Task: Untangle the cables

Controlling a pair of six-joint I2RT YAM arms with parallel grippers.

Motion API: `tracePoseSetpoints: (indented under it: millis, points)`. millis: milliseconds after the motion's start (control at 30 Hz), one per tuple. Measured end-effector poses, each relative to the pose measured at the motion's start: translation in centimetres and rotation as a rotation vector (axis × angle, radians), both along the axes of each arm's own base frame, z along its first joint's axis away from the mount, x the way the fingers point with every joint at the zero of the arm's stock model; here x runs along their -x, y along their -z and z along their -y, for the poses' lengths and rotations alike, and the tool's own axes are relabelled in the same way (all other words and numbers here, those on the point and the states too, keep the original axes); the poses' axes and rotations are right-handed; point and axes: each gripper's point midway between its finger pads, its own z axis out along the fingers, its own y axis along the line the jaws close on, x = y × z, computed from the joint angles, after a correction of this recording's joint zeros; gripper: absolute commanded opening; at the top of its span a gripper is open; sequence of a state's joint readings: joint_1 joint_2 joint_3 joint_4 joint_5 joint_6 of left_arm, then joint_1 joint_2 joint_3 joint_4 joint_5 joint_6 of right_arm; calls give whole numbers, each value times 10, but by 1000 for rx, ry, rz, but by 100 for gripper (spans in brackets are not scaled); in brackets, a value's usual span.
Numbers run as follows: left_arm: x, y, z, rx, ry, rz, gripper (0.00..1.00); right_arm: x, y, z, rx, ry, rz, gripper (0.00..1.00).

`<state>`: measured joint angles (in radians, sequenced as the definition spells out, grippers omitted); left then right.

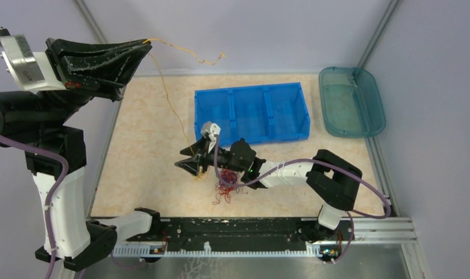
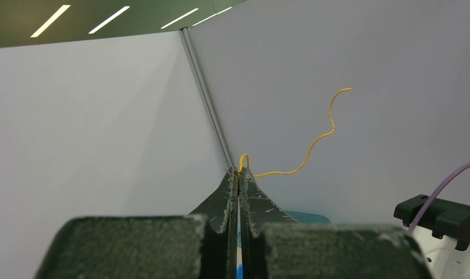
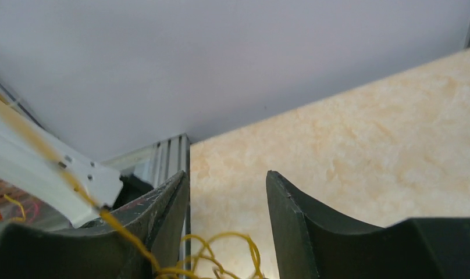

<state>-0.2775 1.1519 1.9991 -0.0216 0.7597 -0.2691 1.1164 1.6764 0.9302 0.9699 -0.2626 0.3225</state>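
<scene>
High at the back left, my left gripper (image 1: 146,46) is shut on a long yellow cable (image 1: 170,104). One end of it waves free toward the back wall; the other part runs down to the table by my right gripper (image 1: 186,158). In the left wrist view the left gripper (image 2: 239,171) pinches that yellow cable (image 2: 314,142) at its tips. A red and dark purple tangle of cables (image 1: 225,187) lies on the table under the right arm's wrist. The right gripper (image 3: 227,177) is open, with yellow cable loops (image 3: 221,251) low between its fingers, not pinched.
A blue bin with three compartments (image 1: 251,113) stands behind the right gripper. A teal tray (image 1: 352,102) sits at the back right. Grey walls close in the beige table (image 1: 145,145) on three sides.
</scene>
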Motion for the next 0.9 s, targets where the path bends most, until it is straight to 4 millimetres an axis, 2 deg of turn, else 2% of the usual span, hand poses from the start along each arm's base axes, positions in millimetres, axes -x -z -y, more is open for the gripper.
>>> tracePoseSetpoints:
  millis: [267,333,567,733,800,900]
  points:
    - [12,-31,-6,28,-20,98,0,8,94,14,146,-3,-131,50]
    - [13,-35,-8,37,-37,119,0,11,110,19,170,-1,-156,49]
    - [16,-56,-23,96,-139,222,0,12,122,26,150,19,-185,38]
    - [27,-86,-47,182,-271,361,0,12,154,33,197,41,-236,29]
    - [37,-99,-58,217,-321,423,0,12,160,36,211,49,-246,21]
    - [56,-114,-70,258,-371,511,0,11,160,36,207,56,-244,0]
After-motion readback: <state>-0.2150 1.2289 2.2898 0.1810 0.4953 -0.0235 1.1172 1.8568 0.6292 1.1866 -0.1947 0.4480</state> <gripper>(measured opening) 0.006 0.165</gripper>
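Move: The left gripper already pinches the yellow cable up high, and the cable's loose yellow loops hang almost straight below that hand, roughly 48 cm down. From the half-open right gripper those loops lie about 6 cm below, 3 cm to the right and 2 cm back. The red-purple tangle rests about 12 cm to its right, 1 cm ahead and 26 cm below; the blue bin's middle is some 27 cm ahead, 22 cm right and 23 cm below. Lower the right gripper about 16 cm beside the red-purple tangle, easing a little right and tipping the fingertips down, and close its fingers from half open to nearly shut around the yellow strands. Meanwhile keep the left pinch and draw the cable up about 11 cm, then also left and back, tilting those fingertips upward by some 30 degrees and swinging them counter-clockwise. ##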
